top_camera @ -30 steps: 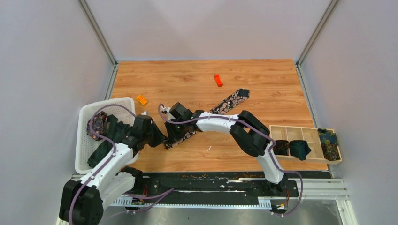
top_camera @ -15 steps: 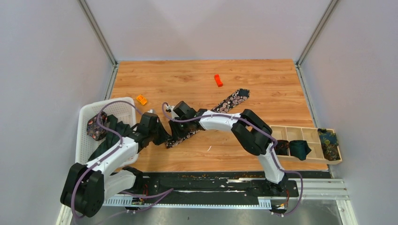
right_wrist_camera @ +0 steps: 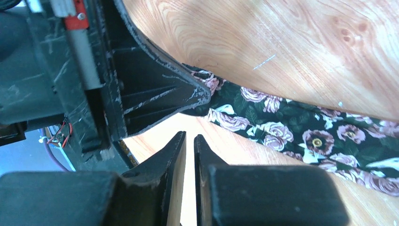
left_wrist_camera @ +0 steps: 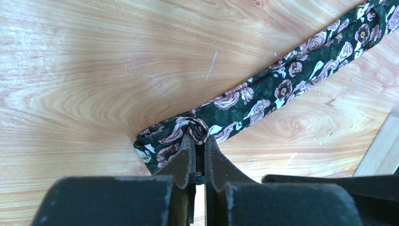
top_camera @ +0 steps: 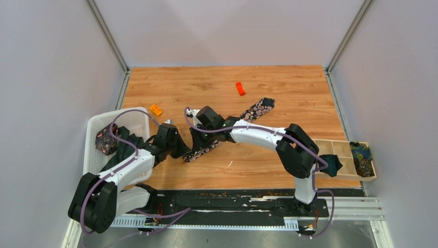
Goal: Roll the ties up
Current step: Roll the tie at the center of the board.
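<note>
A black tie with pink-white flowers (top_camera: 255, 110) lies diagonally across the wooden table. Its near end is wound into a small tight coil (left_wrist_camera: 199, 130). My left gripper (left_wrist_camera: 200, 139) is shut on that coil, and the rest of the tie (left_wrist_camera: 301, 70) trails away flat to the upper right. My right gripper (right_wrist_camera: 189, 137) hovers just over the table beside the tie (right_wrist_camera: 291, 127), its jaws almost together with only bare wood showing in the slit. Close in front of it, a left finger (right_wrist_camera: 160, 94) rests on the tie's end. In the top view the two grippers, left (top_camera: 182, 149) and right (top_camera: 199, 133), sit close together.
A white basket (top_camera: 129, 111) at the left holds more ties, with a dark teal one (top_camera: 120, 153) draped inside. A wooden compartment tray (top_camera: 338, 149) at the right holds a teal roll (top_camera: 329, 164) and a patterned roll (top_camera: 361, 155). Two orange blocks (top_camera: 240, 88) (top_camera: 155, 109) lie farther back.
My left gripper has shifted slightly right with the coiled tie end. The right gripper has drawn back up and to the right, and its elbow has swung right over the tray.
</note>
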### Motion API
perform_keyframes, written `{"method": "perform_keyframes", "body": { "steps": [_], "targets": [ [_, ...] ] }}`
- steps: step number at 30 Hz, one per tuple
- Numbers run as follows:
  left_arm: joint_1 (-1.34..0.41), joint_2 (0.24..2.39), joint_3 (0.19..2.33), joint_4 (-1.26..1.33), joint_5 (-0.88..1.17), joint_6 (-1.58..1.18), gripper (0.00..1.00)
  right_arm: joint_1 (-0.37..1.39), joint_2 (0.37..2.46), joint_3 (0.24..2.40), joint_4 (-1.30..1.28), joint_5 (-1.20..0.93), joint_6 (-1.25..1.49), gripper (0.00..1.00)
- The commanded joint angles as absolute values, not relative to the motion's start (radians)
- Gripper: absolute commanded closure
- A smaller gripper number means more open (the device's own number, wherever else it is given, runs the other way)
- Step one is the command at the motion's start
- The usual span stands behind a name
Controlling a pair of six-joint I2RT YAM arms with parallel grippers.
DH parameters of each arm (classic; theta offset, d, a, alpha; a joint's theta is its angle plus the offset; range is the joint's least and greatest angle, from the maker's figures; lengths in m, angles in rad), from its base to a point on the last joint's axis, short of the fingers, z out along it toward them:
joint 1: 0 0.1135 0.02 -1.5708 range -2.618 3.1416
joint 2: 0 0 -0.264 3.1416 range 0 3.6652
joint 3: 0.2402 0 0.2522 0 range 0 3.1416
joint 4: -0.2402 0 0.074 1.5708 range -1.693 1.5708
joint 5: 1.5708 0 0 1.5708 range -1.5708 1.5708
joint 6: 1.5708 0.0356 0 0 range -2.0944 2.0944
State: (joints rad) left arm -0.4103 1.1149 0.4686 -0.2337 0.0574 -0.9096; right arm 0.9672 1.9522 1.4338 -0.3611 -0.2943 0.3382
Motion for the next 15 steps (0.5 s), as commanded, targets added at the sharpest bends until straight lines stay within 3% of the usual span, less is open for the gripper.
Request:
{"method": "perform_keyframes", "body": {
  "steps": [1, 9, 15],
  "targets": [
    [-0.414, 1.12, 0.485, -0.187, 0.028, -0.904, 0.94, 0.967, 1.871, 1.394, -0.367, -0.253, 0.328, 0.86],
    [-0.418, 1.093, 0.486, -0.183, 0.029, -0.906, 0.71, 0.967, 1.792, 1.335, -0.364, -0.228, 0.347, 0.86],
    [-0.426, 1.064, 0.495, -0.195, 0.03, -0.913, 0.59, 0.967, 1.745, 1.307, -0.367, -0.211, 0.362, 0.86]
  ]
}}
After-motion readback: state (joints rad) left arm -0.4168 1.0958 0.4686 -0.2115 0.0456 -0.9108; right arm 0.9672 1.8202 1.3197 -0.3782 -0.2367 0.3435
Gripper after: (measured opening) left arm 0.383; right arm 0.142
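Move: The rolled end of the tie is pinched in the left fingertips, its middle about 1 cm below them. From there the tie's flat end is some 19 cm ahead and 31 cm right, 3 cm lower; the orange block is about 17 cm ahead and 13 cm left, 2 cm lower. From the raised right hand, the rolled end is about 4 cm left, 1 cm back and 5 cm below. Open the left gripper from nearly shut to a bit over a third, loosening the pinch on the rolled end while the hand stays nearly in place, easing up and slightly forward by under 1 cm. Meanwhile draw the right hand, fingers kept nearly closed, about 3 cm to the right away from the rolled end, clear above the tie, rising about 1 cm. ##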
